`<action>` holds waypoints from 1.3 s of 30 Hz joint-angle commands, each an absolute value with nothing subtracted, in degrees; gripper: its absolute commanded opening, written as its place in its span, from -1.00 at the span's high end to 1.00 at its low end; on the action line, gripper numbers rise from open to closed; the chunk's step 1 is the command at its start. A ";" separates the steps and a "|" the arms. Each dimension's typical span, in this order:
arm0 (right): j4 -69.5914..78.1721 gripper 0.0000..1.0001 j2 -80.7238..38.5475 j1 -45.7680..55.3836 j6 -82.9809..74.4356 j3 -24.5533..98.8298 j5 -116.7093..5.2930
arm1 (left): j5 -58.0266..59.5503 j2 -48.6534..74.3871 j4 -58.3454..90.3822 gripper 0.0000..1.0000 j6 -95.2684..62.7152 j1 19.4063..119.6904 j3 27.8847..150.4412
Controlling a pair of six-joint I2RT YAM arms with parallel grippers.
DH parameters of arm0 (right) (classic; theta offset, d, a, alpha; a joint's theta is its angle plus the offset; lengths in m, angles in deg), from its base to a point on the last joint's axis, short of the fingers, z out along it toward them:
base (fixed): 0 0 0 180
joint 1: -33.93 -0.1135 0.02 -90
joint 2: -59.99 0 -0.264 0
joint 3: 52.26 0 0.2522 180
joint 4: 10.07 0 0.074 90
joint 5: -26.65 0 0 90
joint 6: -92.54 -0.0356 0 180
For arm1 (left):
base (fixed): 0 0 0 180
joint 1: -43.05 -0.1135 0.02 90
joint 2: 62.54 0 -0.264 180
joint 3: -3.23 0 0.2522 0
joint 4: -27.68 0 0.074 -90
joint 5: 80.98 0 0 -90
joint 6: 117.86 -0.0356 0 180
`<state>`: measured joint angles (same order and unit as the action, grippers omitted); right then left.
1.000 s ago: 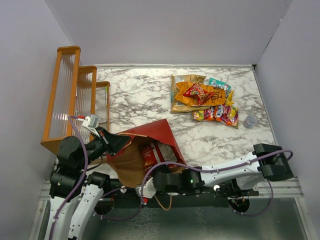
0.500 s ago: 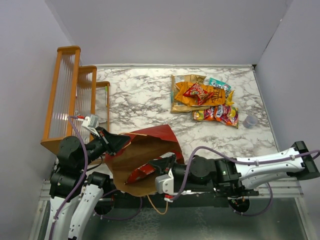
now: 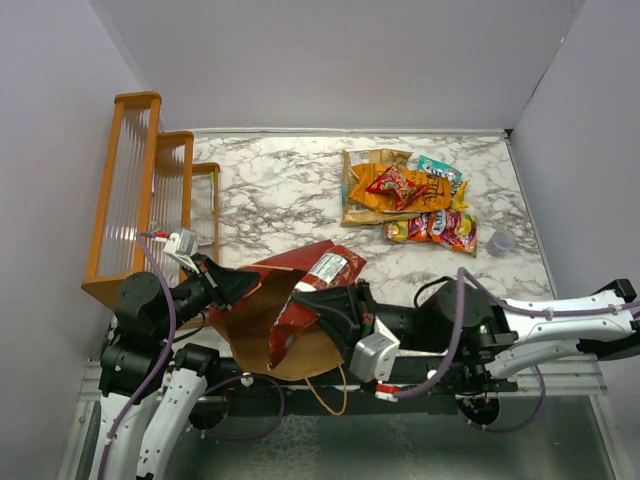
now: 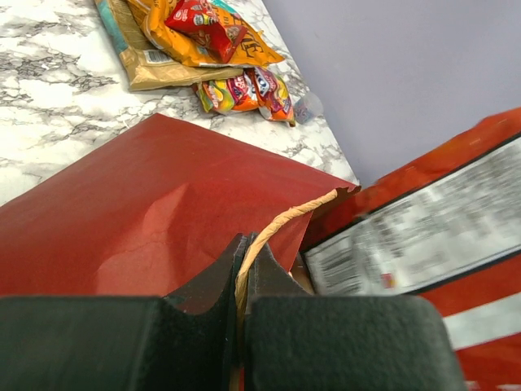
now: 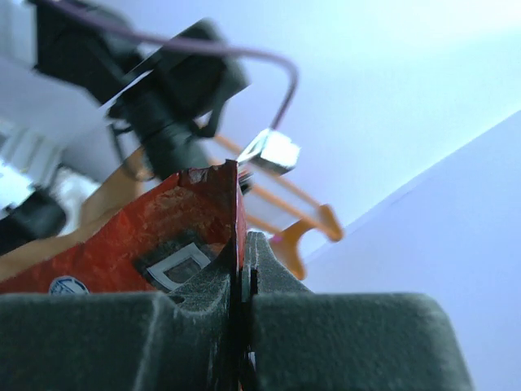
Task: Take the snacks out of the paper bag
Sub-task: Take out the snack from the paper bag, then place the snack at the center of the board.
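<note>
The paper bag, dark red outside and brown inside, lies open at the near left of the table. My left gripper is shut on its twisted tan handle, holding the mouth up. My right gripper is shut on the edge of a dark red packet with a white label, held tilted above the bag's mouth. In the left wrist view this packet fills the right side beside the bag's red wall. Several other snacks lie in a pile at the back right.
An orange wooden rack stands along the left edge. A small clear cup sits right of the snack pile. Bare marble tabletop lies between rack, bag and pile. Grey walls close in the table.
My right gripper has drawn the dark red packet up out of the bag. The left gripper has stayed on the handle.
</note>
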<state>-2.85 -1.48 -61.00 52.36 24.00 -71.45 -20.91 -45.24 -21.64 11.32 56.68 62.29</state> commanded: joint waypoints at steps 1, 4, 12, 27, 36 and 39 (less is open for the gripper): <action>-7.63 0.97 -0.01 -61.47 60.76 31.04 -70.88 | -19.25 -45.77 -22.42 1.00 11.52 56.85 62.38; -10.37 0.97 -0.57 -61.48 65.08 34.61 -73.56 | -19.17 -45.54 -22.74 1.00 11.28 56.85 62.60; -24.26 0.97 -0.63 -47.10 70.78 34.01 -82.62 | -19.17 -45.01 -22.74 1.00 11.06 56.85 63.14; -19.79 0.97 -14.40 3.99 43.22 20.39 -72.95 | -19.15 -44.54 -23.88 1.00 10.56 56.85 64.72; -21.19 0.97 -23.45 18.78 40.16 26.61 -70.24 | -18.48 -43.18 -25.72 1.00 8.69 56.78 66.82; -20.00 0.97 -26.11 21.96 40.51 30.43 -68.38 | -18.81 -42.29 -24.95 1.00 8.53 56.85 66.55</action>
<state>-16.40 -24.78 18.06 42.29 23.09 -72.39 -19.88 -43.67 -24.89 9.86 56.68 65.46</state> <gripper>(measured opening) 0.017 0.010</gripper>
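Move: The right hand, holding the red snack high over the paper bag, is bound for the snack pile, about 40 cm ahead, 25 cm to its right and 38 cm below. The candy packs lie some 11 cm nearer and 9 cm to the right of that pile; the paper bag is roughly 30 cm beneath the hand. From the left hand, gripping the bag's handle, the pile is about 29 cm ahead and 35 cm right. The right hand raises the held red snack, then swings it 45 cm forward, 30 cm right and down towards the pile. ##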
